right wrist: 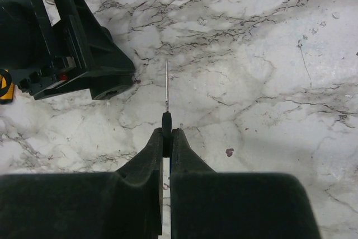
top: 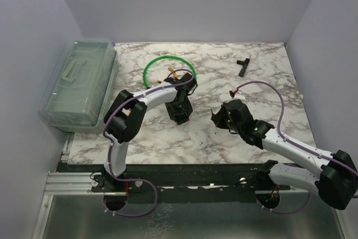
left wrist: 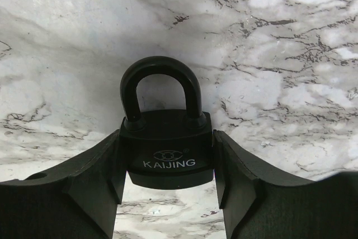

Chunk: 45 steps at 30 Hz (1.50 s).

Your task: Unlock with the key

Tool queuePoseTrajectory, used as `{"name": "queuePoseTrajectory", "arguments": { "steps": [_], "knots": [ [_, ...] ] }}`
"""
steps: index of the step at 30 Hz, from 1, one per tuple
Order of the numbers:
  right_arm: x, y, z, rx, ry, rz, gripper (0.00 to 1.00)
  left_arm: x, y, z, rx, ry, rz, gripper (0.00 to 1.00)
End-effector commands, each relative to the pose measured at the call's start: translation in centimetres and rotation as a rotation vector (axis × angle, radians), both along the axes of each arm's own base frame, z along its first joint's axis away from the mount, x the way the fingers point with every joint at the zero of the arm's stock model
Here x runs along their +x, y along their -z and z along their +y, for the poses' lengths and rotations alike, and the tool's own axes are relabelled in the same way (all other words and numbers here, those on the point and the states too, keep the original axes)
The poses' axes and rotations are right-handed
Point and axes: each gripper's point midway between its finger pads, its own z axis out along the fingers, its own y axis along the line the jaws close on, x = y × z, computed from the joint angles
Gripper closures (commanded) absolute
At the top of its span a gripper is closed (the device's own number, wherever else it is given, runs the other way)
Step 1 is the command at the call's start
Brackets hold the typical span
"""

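A black padlock (left wrist: 166,149) marked KAIJING, its shackle closed, sits between my left gripper's fingers (left wrist: 112,166), which press on both its sides above the marble table. My left gripper (left wrist: 166,163) is near the table's middle in the top view (top: 181,113). My right gripper (right wrist: 166,134) is shut on the black head of the key (right wrist: 166,85). The key's thin silvery blade shows edge-on and points away from the fingers. In the top view the right gripper (top: 217,117) is a short way right of the left one. The blade tip is apart from the left gripper (right wrist: 78,54).
A green ring (top: 146,71) with yellow-handled pliers (top: 172,74) lies behind the left gripper. A clear plastic lidded box (top: 78,82) stands at the left edge. A small black T-shaped part (top: 242,66) lies at the back right. Grey walls surround the table.
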Motion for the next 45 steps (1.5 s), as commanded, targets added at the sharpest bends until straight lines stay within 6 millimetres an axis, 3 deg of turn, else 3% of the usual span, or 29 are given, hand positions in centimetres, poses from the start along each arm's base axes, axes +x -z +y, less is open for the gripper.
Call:
{"name": "queuePoseTrajectory", "arguments": {
  "steps": [1, 9, 16, 20, 27, 36, 45],
  "knots": [
    [-0.1, -1.0, 0.3, 0.025, -0.018, -0.008, 1.00, 0.4, -2.2, -1.5, -0.117, 0.035, -0.085, 1.00],
    [-0.1, -2.7, 1.3, 0.074, -0.047, -0.020, 1.00, -0.1, -5.7, -2.1, -0.251, 0.044, -0.136, 1.00],
    [-0.1, -6.6, 2.2, 0.147, -0.081, -0.074, 1.00, -0.2, -10.8, -2.3, -0.501, 0.022, -0.185, 1.00],
    [-0.4, -8.9, 3.1, 0.204, -0.128, -0.105, 1.00, -0.2, -12.7, -1.7, -0.647, -0.016, -0.175, 1.00],
    [-1.7, -9.4, 5.5, 0.283, -0.261, -0.084, 1.00, -0.5, -12.4, 0.0, -0.679, -0.084, -0.132, 1.00],
    [-4.0, -5.7, 8.5, 0.359, -0.403, 0.093, 1.00, -0.4, -10.4, 0.4, -0.648, -0.117, -0.090, 1.00],
    [-4.4, -4.8, 9.7, 0.393, -0.448, 0.145, 1.00, -0.1, -10.2, 0.1, -0.647, -0.113, -0.084, 1.00]
  ]
}}
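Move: The padlock is already pinched by its sides in the left fingers, down at the table top. From the right hand, which holds the key, it lies about 15 cm left, 4 cm ahead and 8 cm lower. The key is some 13 cm to the left hand's right, 3 cm back and 7 cm up. Ahead of the left hand are the pliers (about 17 cm ahead, 2 cm left) and the green cable lock's loop (20 cm ahead, 5 cm left), both slightly lower. The padlock goes up about 10 cm in the left hand's unchanged grip, then eases down a little, while the wrist rolls some 30 degrees so the fingers point down and to the right. Still gripping the key, the right hand first rises over 8 cm, then swings left and somewhat back towards the padlock while sinking again by half, turning counter-clockwise to bring the key tip close to the keyhole. ##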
